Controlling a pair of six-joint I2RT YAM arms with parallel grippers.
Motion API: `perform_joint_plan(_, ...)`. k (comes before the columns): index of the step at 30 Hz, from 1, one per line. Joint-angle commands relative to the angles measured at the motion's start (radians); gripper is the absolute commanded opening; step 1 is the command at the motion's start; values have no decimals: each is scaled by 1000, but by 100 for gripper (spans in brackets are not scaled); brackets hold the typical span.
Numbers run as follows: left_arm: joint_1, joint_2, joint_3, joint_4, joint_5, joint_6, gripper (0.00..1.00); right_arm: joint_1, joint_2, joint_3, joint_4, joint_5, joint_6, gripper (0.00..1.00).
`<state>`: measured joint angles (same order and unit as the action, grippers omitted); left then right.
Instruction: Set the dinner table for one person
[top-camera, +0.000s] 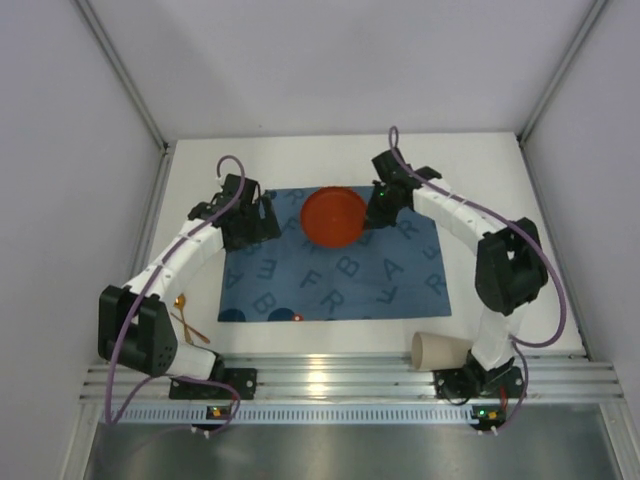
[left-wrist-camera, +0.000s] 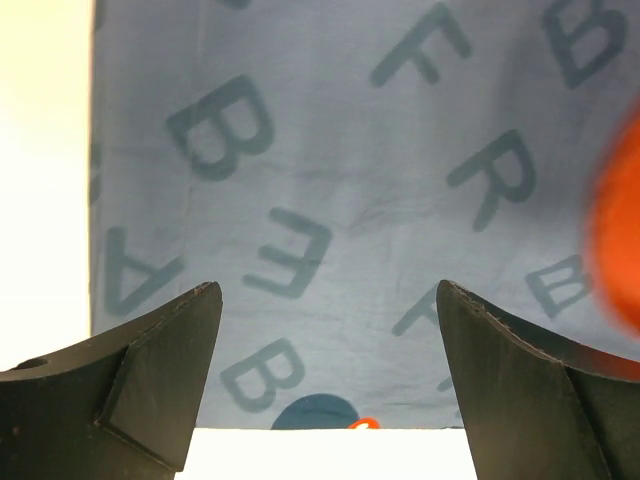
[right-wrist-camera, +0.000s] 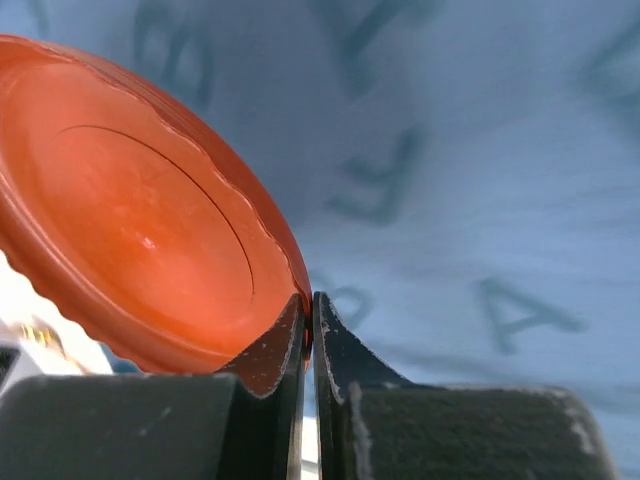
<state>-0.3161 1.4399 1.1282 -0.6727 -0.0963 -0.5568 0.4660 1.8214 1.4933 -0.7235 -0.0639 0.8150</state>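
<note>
An orange round plate (top-camera: 333, 217) is over the far middle of the blue letter-printed mat (top-camera: 340, 275), which lies on the white dinner table (top-camera: 480, 170). My right gripper (top-camera: 378, 213) is shut on the plate's right rim. In the right wrist view the rim of the plate (right-wrist-camera: 130, 230) is pinched between the fingers of the right gripper (right-wrist-camera: 309, 300), and the plate looks tilted above the mat (right-wrist-camera: 480, 200). My left gripper (top-camera: 262, 222) hangs over the mat's far left corner. Its jaws (left-wrist-camera: 328, 290) stand wide open with only mat (left-wrist-camera: 330, 180) between them.
A brown paper cup (top-camera: 440, 350) lies on its side at the near right, by the right arm's base. Gold cutlery (top-camera: 186, 318) lies left of the mat, beside the left arm. A dark blue disc (top-camera: 232, 314) and a small orange thing (top-camera: 297, 317) sit at the mat's near edge.
</note>
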Motion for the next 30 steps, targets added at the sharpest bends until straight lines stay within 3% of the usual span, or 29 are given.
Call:
perform_joint_plan(1,6,-52,-47,-36,-60,-35,94,82,56,51,24,-54,21,0)
perform_joint_plan(12,8,-125,-59,-91,-59,-40,93,134,136,-41,81,50,-63,0)
perform_joint_plan(15,8,-136,-70,-93,-52,-46,93,132,110,-47,93,50,-89,27)
perform_joint_plan(16,6,-139,-73,-94,-51,-49,93,132,102,-45,98,44,-94,57)
perform_joint_plan(19,6,-134,-70,-84,-42,-51,93,134,55,-39,95,13,-123,79)
perform_joint_plan(26,6,-101,-30,-61,-34,-35,93,134,-209,1,-66,120,-197,88)
perform_joint_plan(30,6,-78,-44,-19,-3,-41,93,144,-270,2,-350,188,-281,89)
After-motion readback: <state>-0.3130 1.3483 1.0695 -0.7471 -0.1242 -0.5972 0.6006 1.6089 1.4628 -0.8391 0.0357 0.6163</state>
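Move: The orange plate hangs level with the right fingers, its middle some 7 cm to their left. The middle of the blue cloth, where it is going, lies about 6 cm back, 9 cm left and 10 cm below the right hand; the cup on its side is roughly 29 cm back and 14 cm right. From the left hand, that cloth middle is about 17 cm right, 2 cm back and 11 cm down. The orange plate, still pinched by its right rim, is lowered about 8 cm onto the middle of the cloth as the right hand swings some 4 cm left and 4 cm back, turning slightly counter-clockwise. The fingers then open wide, let go of the rim and rise roughly 13 cm clear, easing right and a little back. The empty, open left hand draws back 3 cm and slightly left. ##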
